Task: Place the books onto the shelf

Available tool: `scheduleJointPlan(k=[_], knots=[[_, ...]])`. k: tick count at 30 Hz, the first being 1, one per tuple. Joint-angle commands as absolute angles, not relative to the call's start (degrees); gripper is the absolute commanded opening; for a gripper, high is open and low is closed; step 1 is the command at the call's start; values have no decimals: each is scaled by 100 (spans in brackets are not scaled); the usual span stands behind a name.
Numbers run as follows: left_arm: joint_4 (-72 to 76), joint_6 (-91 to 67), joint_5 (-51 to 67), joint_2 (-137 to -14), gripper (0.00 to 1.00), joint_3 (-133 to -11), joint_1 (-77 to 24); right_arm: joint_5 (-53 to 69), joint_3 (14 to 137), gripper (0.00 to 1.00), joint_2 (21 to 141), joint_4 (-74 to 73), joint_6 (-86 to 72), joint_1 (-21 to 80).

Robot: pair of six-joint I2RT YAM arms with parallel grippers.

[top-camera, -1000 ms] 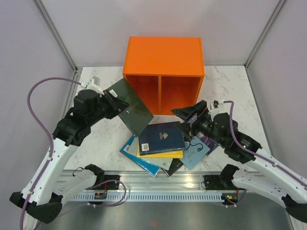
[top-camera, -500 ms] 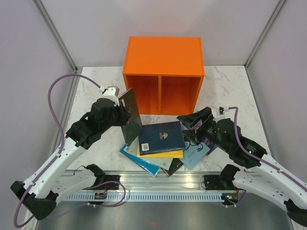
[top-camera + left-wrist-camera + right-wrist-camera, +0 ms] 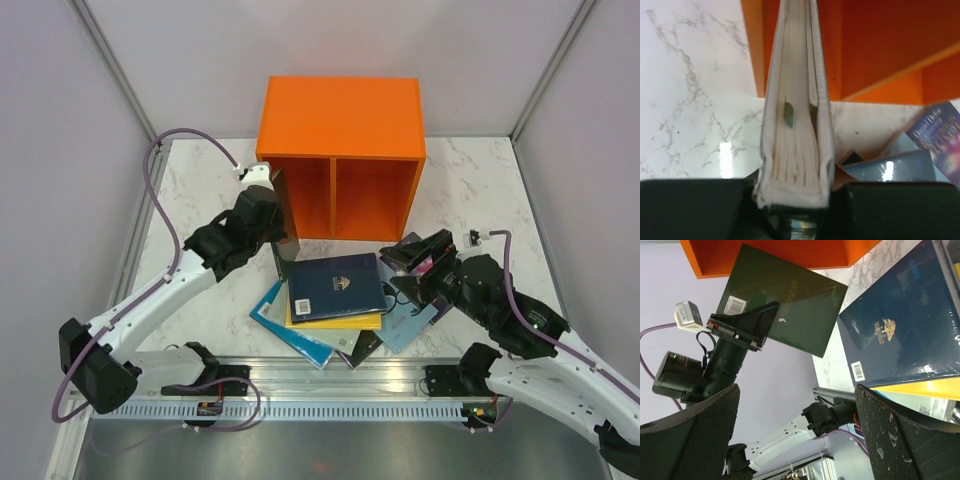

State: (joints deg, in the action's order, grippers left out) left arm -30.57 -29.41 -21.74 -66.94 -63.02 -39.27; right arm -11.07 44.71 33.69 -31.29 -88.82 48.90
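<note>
My left gripper [image 3: 266,212] is shut on a dark green book [image 3: 281,245], held upright and edge-on just in front of the left compartment of the orange shelf [image 3: 340,110]. In the left wrist view the book's page edge [image 3: 797,120] stands clamped between the jaws of the left gripper [image 3: 796,192], and the shelf [image 3: 880,45] is right behind it. More books lie piled at the table's centre: navy [image 3: 337,285] on top, then yellow [image 3: 330,321], teal [image 3: 290,328], light blue [image 3: 412,322] and purple [image 3: 433,292]. My right gripper [image 3: 420,255] hangs open over the pile's right edge, with nothing between its fingers [image 3: 910,440].
The marble table [image 3: 200,200] is walled in by grey panels on three sides. An aluminium rail [image 3: 330,405] with both arm bases runs along the near edge. The right wrist view shows the green book [image 3: 785,310] in the left gripper [image 3: 745,325], beside the navy book [image 3: 905,325].
The left arm has turned the green book from tilted flat to upright and carried it back toward the shelf's left compartment. The right gripper has drifted a little right and nearer, still open.
</note>
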Motion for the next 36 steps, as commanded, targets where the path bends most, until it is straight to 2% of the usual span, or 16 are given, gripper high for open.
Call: scheduleJointPlan(k=[1, 8, 11, 14, 17, 26, 36], knots=[[-2233, -3532, -3557, -6934, 2, -6680, -3937, -1327, 4649, 98, 3182, -3454, -8982, 4878], [-1942, -4710, -4614, -7532, 2, -6471, -3920, -1362, 4641, 98, 3006, -3709, -9018, 4878], [-557, -5438, -4658, -7418, 2, -5743, -3911, -1283, 4562, 98, 3006, -3726, -9009, 4887], [-18, -6009, -4772, -7462, 2, -5353, -3920, -1178, 4500, 98, 3014, -3735, -9026, 4878], [1236, -5471, -4948, -7550, 2, -4993, -3920, -1073, 4465, 98, 3050, -3735, -8965, 4878], [3232, -3535, -5493, -8453, 2, -5071, -3929, -774, 4228, 98, 2980, -3735, -8833, 4887], [3893, -3507, -6309, -9587, 2, -5492, -3972, -800, 3806, 98, 2295, -3744, -8596, 4878]])
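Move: The green book is already upright in my left fingers. The open front of the orange shelf's left compartment is about 11 cm ahead of that hand, 2 cm to its right and some 7 cm lower at mid-height. The divider stands 11 cm ahead and 9 cm right; the navy book lies 5 cm back, 10 cm right and about 20 cm below. From my empty right hand, that opening is roughly 23 cm ahead, 18 cm left and 12 cm lower. Keeping the green book pinched upright, I carry it with my left hand about 12 cm forward and 7 cm down into the left compartment, between side wall and divider. As I go I swing the wrist some 25 degrees counter-clockwise and raise the fingertips about 20. My open right hand eases down and back, away from the shelf. ##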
